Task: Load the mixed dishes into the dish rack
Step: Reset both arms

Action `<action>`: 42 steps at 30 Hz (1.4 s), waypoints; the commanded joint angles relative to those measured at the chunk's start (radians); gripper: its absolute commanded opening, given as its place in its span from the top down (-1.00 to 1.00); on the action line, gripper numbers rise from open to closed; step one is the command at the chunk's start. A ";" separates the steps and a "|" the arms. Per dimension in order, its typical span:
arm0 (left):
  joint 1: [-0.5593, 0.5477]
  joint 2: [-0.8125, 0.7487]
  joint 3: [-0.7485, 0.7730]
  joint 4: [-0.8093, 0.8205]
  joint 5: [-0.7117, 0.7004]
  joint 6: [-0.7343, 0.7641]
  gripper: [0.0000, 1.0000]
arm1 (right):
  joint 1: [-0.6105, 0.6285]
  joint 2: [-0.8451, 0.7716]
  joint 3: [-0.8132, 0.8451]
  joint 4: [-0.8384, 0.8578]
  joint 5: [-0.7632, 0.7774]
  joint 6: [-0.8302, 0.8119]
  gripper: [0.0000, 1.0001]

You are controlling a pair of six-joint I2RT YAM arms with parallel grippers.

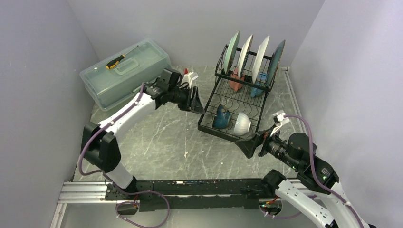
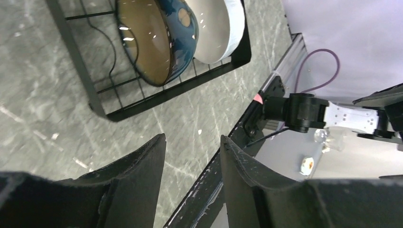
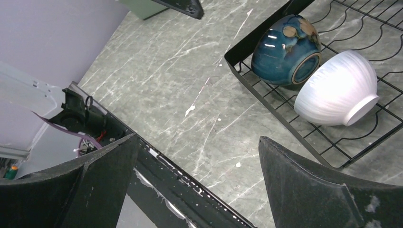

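Note:
The black wire dish rack (image 1: 223,129) stands at the back right. Four plates stand upright in its upper tier: pale green (image 1: 233,50), white (image 1: 245,53), another white (image 1: 260,57) and teal (image 1: 275,61). A pink mug (image 1: 235,81) and a blue mug (image 1: 258,89) sit under them. On the lower tier lie a bowl, blue outside and tan inside (image 1: 221,118) (image 2: 152,38) (image 3: 285,50), and a white bowl (image 1: 241,123) (image 2: 216,28) (image 3: 337,88). My left gripper (image 1: 196,102) (image 2: 192,137) is open and empty, left of the rack. My right gripper (image 1: 249,145) (image 3: 197,137) is wide open and empty, at the rack's front edge.
A translucent green lidded box (image 1: 126,71) with a yellow-and-black screwdriver (image 1: 115,61) on top stands at the back left. A black mounting rail (image 1: 190,187) runs along the near edge. Walls close in on the left, back and right.

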State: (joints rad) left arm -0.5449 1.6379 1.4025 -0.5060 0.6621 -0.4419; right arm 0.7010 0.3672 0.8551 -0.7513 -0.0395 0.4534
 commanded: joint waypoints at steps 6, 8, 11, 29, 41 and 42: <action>-0.004 -0.200 0.038 -0.216 -0.270 0.131 -0.06 | 0.002 0.024 0.010 0.008 0.074 0.001 -1.00; -0.004 -0.241 0.032 -0.243 -0.323 0.142 -0.13 | 0.002 0.032 0.014 0.001 0.094 -0.003 -1.00; -0.004 -0.310 0.026 -0.285 -0.387 0.153 -0.34 | 0.002 0.053 0.021 -0.011 0.136 -0.016 -1.00; -0.004 -0.649 -0.136 -0.401 -0.654 0.125 -0.99 | 0.002 0.236 0.094 -0.011 0.533 -0.058 -1.00; -0.004 -0.854 -0.330 -0.267 -0.712 0.107 -0.99 | -0.180 0.284 0.087 0.091 0.491 -0.131 -1.00; -0.004 -0.863 -0.339 -0.259 -0.714 0.106 -0.99 | -0.233 0.281 0.077 0.113 0.448 -0.138 -1.00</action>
State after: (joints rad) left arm -0.5449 0.8078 1.0866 -0.8597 -0.0109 -0.3195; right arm 0.5987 0.6380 0.9192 -0.7464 0.5064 0.3649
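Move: The left hand hangs empty beside the dish rack: the blue bowl lies about 9 cm to its right, 3 cm farther out and some 14 cm lower; the white bowl is roughly 18 cm right, level with it; the rack's middle is about 14 cm ahead and 17 cm right. The toolbox is about 22 cm ahead and 36 cm left. From the empty right hand the blue bowl lies about 19 cm ahead, 5 cm left and 20 cm below. Without touching anything, the left hand heads left and back over bare table, away from the blue bowl and rack, about 20 cm; it rises some 8 cm, then sinks partway, opening fully from half open while its fingers swing forward and steeper down. The right hand, staying open, goes about 9 cm forward and 8 cm right, sinking slightly, to high above the white bowl's near right side, turning some 30 degrees clockwise. ##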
